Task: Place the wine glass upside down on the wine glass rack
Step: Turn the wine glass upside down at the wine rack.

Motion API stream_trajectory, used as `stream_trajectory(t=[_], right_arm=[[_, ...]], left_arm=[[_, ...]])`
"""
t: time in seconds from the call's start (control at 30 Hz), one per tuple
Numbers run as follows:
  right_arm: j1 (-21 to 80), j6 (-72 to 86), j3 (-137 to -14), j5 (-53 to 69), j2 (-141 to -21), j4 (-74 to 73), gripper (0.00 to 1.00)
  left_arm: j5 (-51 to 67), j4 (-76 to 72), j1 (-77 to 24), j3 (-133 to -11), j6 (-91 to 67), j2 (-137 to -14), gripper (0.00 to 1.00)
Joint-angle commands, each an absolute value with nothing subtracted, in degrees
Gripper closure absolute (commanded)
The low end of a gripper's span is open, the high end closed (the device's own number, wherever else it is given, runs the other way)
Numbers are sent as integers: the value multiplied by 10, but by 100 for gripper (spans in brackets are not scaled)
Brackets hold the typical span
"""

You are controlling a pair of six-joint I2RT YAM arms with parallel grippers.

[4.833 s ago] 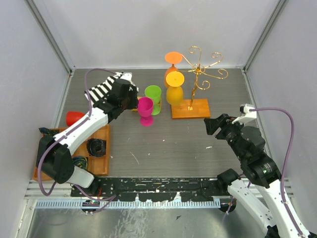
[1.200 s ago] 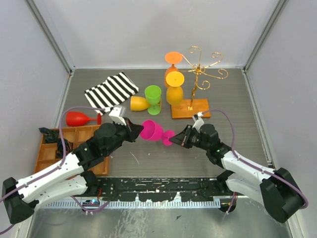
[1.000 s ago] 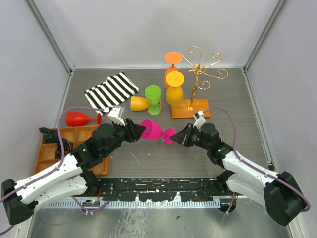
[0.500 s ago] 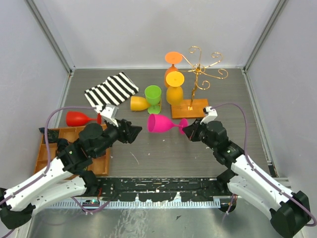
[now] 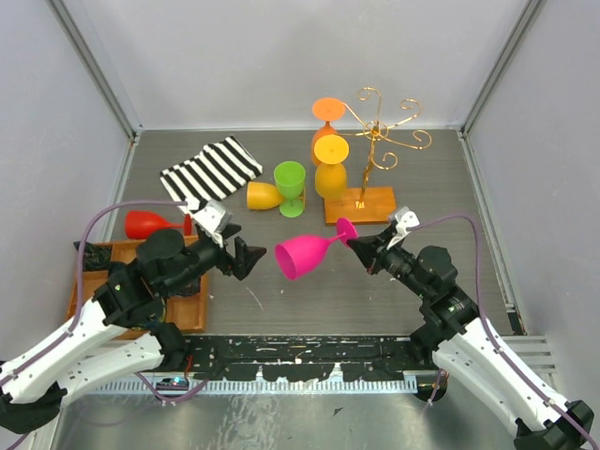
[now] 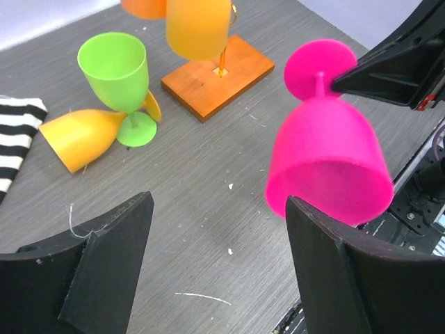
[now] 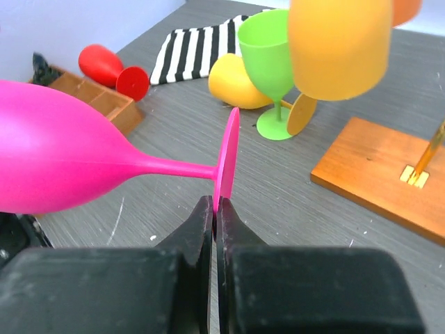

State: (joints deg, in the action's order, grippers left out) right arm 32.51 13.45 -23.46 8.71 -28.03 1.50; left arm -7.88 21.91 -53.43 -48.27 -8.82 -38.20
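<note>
The pink wine glass hangs above the table, bowl tilted down toward the near left and foot disc up toward the rack. My right gripper is shut on the rim of that disc. My left gripper stands open just left of the bowl, apart from it, with only table between its fingers. The gold wire wine glass rack stands on its wooden base behind the glass. An orange glass and a yellow glass hang upside down on its left arms.
A green glass stands upright left of the rack, a yellow glass lying beside it. A striped cloth lies at the back left. A red glass lies by the compartmented wooden tray.
My left gripper opened, let go of the pink bowl and drew back left. My right gripper moved the glass by its foot toward the rack, and the bowl swung down.
</note>
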Motion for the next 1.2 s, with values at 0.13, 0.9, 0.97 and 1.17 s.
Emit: stream_trajectory(t=[0.13,0.9,0.97,1.17], right_arm=[[325,-61,-295,257,-298,-34,99],[359,-256,-326,532,-364,130,99],[359,-276,-331,546,-364,131,99],[360,-337,-347,570,-377,104,99]], left_arm=[[8,247,-537,-532,24,-367,14],[316,141,-537,-507,223,-418,44],[333,139,-536,-515,217,-430,45],[337,114,-536,-524,204,-464,44]])
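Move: The pink wine glass is pinched by its foot in the right fingers, its middle about 8 cm left, 3 cm back and 2 cm above that hand; from the left hand it lies some 16 cm right, 2 cm back and 4 cm lower. The open left gripper is roughly 24 cm to the right hand's left, about level fore-and-aft, 5 cm higher. From the right hand, the hanging yellow glass stands 19 cm ahead, 4 cm left at like height; the rack 24 cm ahead, 6 cm right; the green glass 22 cm ahead, 15 cm left, 12 cm lower. The pink glass, still pinched at the edge of its foot, is drawn back about 9 cm, left 7 cm and, mostly late on, up 6 cm, the right wrist swinging some 45 degrees counter-clockwise and tipping up as far. The left hand first rises 3 cm, then comes back and right about 7 cm each way to face the foot, turning clockwise and tipping up, its fingers partly closing on nothing. ##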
